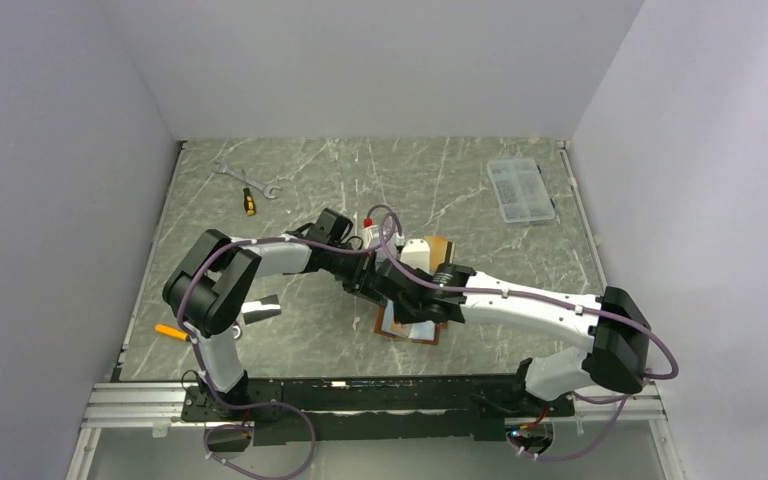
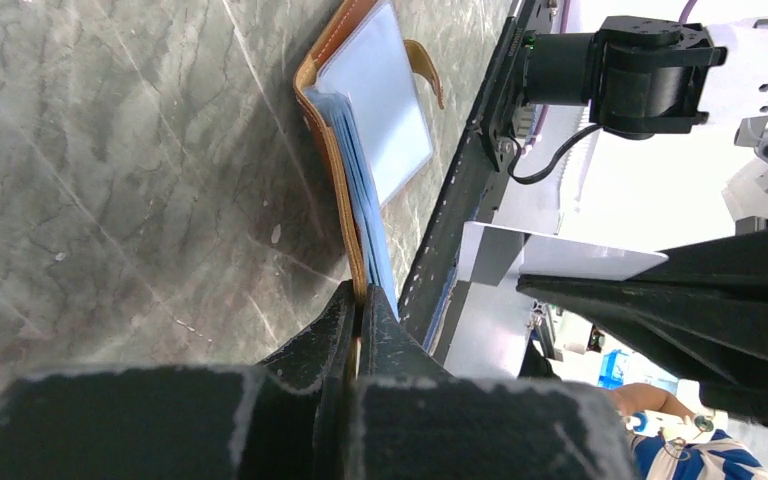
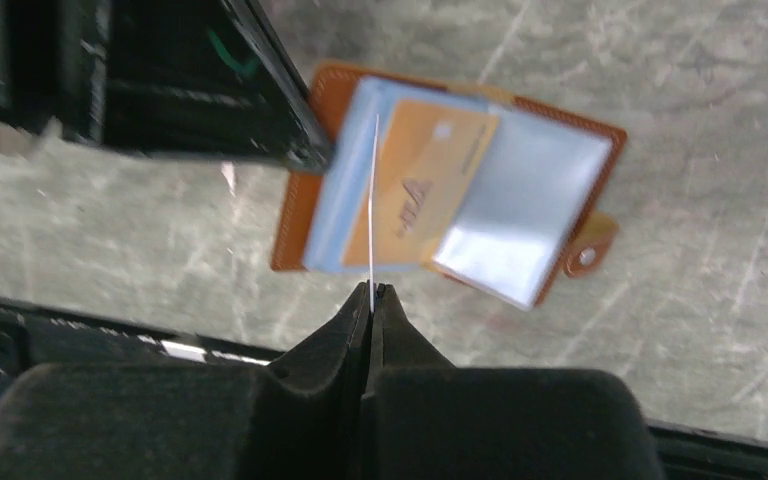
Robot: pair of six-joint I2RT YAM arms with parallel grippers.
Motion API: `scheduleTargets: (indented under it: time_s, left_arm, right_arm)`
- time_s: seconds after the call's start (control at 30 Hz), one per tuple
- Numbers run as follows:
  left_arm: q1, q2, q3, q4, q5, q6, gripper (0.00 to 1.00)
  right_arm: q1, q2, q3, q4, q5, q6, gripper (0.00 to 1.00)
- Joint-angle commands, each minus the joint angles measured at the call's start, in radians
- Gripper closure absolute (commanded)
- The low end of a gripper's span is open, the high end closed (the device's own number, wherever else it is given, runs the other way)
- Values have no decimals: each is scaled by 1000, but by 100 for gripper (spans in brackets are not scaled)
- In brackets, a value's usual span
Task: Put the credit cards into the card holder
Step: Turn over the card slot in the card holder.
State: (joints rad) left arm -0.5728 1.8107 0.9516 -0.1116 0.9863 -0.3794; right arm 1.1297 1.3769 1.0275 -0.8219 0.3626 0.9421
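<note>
The card holder, tan leather with pale blue sleeves, lies open on the marble table; it also shows in the top view. An orange credit card sits in one of its sleeves. My left gripper is shut on the holder's leather edge. My right gripper is shut on a thin pale card, seen edge-on just above the open sleeves. The same card shows flat in the left wrist view. Another silver-grey card lies on the table by the left arm.
A clear compartment box stands at the back right. A wrench and a yellow-handled screwdriver lie at the back left. A small orange object rests near the left edge. A tan and white object sits just behind the grippers.
</note>
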Motion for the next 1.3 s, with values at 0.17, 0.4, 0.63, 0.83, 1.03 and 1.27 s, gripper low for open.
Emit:
scheduleTargets:
  time_s: [0.17,0.4,0.63,0.83,1.03,1.27]
  left_arm:
    - [27,-56,-16,31,68,-16,100]
    - [31,-55,-22,44,84,-28,100]
    - [36,-28,-22,28,65,-1,100]
    - [32,-3,-23,25,35,28,100]
    - [5,15,2,-25,-32,101,100]
    - [-12,56,58,-141,-155,231,90]
  right_arm:
    - [-99,-12,-97,126,26,74,100]
    - [-137,-82,-266,230,-30,114,100]
    - [-175,-183,-342,341,-57,81,100]
    - [-225,-168,-403,477,-140,54,100]
    - [-234,-115,-459,538,-168,47,100]
    - [-258,-132,-525,556,-183,51,100]
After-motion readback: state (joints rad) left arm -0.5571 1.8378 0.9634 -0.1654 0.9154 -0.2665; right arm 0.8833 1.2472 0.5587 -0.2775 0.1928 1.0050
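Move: The right hand holds a silver card upright over the open card holder, whose middle lies about 4 cm ahead of it, straight in line sideways, and 10 cm below. Beyond the holder lie the gold cards, roughly 19 cm ahead of this hand and 7 cm right, and the white cards, 20 cm ahead and 4 cm left. The left hand pinches the holder's raised left edge, the holder's middle being about 6 cm to its right, 3 cm back and 6 cm below. Keeping the silver card gripped, the right hand edges forward over the card holder, then swings about 5 cm to its right while sinking some 6 cm, turning a little clockwise, to bring the card down beside the clear slot page. From there it works a couple of centimetres forward and left with a small lift, then sinks again, its left side rolling up about 15 degrees, until the card's edge stands at the fold between the gold-card page and the empty clear slot, while the left hand keeps its pinch on the holder's left edge and lowers it about 2 cm late on. ##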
